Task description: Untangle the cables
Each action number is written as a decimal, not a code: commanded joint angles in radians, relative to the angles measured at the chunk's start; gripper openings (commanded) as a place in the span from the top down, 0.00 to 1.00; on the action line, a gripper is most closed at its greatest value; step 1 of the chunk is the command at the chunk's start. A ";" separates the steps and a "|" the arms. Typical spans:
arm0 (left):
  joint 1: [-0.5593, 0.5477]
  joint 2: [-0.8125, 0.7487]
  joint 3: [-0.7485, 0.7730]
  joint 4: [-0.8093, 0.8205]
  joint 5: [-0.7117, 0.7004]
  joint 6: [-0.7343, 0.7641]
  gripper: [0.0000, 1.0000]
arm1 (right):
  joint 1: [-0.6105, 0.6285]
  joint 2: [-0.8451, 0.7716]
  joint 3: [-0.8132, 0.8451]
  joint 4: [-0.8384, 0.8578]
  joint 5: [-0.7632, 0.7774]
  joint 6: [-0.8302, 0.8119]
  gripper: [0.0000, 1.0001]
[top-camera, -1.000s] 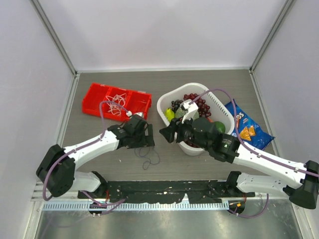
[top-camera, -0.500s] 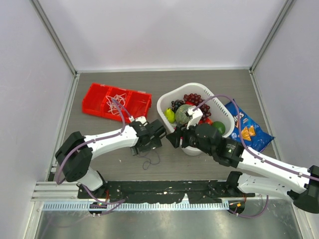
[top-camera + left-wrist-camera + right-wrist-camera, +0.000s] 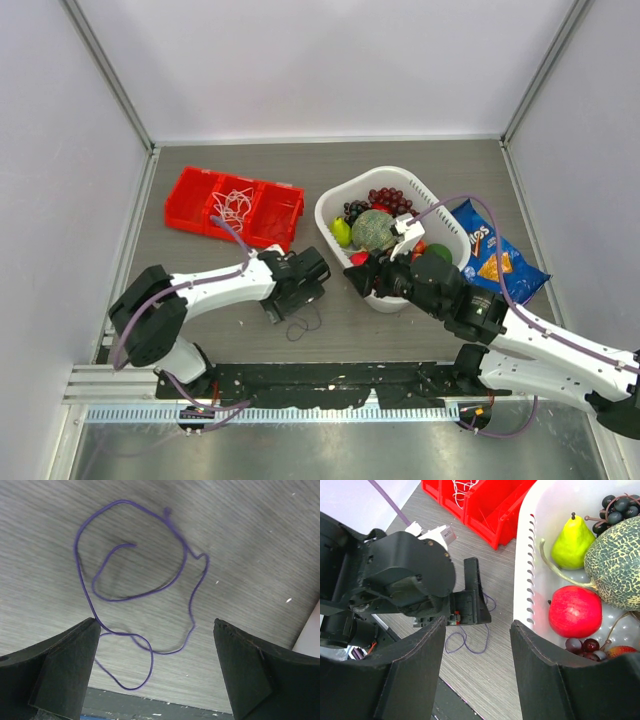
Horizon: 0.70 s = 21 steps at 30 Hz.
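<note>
A thin purple cable [image 3: 140,580] lies in loose loops on the wood-grain table [image 3: 200,290], also seen in the top view [image 3: 302,324] and the right wrist view [image 3: 470,642]. My left gripper [image 3: 155,630] hovers open just above it, and one loop runs against the left finger [image 3: 65,665]. Nothing is held. White cables [image 3: 233,207] lie coiled in the middle compartment of the red bin [image 3: 190,195]. My right gripper [image 3: 477,630] is open and empty, beside the white basket [image 3: 525,580], facing the left gripper [image 3: 470,600].
The white basket [image 3: 335,205] holds a melon [image 3: 375,230], a pear [image 3: 572,542], a red apple [image 3: 575,610] and grapes [image 3: 390,198]. A blue chip bag [image 3: 495,255] lies at the right. The black base plate [image 3: 330,380] borders the near edge.
My left gripper has moved right and toward the near edge, over the purple cable, and opened fully. My right arm has drawn back to the right, which uncovers the melon.
</note>
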 commanded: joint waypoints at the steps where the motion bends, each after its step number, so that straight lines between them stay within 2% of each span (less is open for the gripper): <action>1: 0.001 0.081 0.082 0.042 -0.023 -0.013 0.01 | -0.002 -0.025 -0.003 0.006 0.025 0.018 0.41; 4: 0.005 0.112 0.087 0.071 -0.007 -0.012 0.00 | -0.002 -0.043 -0.006 -0.007 0.029 0.025 0.41; 6: 0.007 0.127 0.087 0.082 -0.009 -0.016 0.08 | -0.004 -0.057 -0.009 -0.011 0.034 0.029 0.41; 14: 0.005 0.118 0.072 0.045 -0.069 -0.032 0.57 | -0.002 -0.071 -0.009 -0.020 0.041 0.031 0.41; 16: 0.005 0.104 0.059 0.063 -0.086 -0.015 0.72 | -0.002 -0.063 -0.009 -0.014 0.040 0.031 0.42; 19: 0.011 0.080 0.041 0.091 -0.103 0.022 1.00 | -0.004 -0.054 -0.006 -0.012 0.035 0.029 0.43; 21: 0.022 0.060 0.027 0.117 -0.106 0.052 1.00 | -0.002 -0.052 -0.006 -0.012 0.032 0.029 0.44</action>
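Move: The purple cable lies loosely coiled on the table just under the left hand. The strands it goes for are about 2 cm ahead, 2 cm to the right and 3 cm below the open fingertips. The red tray stands some 22 cm ahead and 14 cm to the left, and the white fruit basket's middle about 15 cm ahead and 21 cm to the right. From the right hand the strands are roughly 16 cm left, 1 cm ahead and 23 cm down. Forward, to the right and down in one short slant, about 3 cm in all, the left hand brings its wide-open fingers over the far side of the purple coil, fingers still pointing down. There it closes them fully, easing about a centimetre forward and back left as they shut, and pinches the cable strands between the fingertips close above the table. ##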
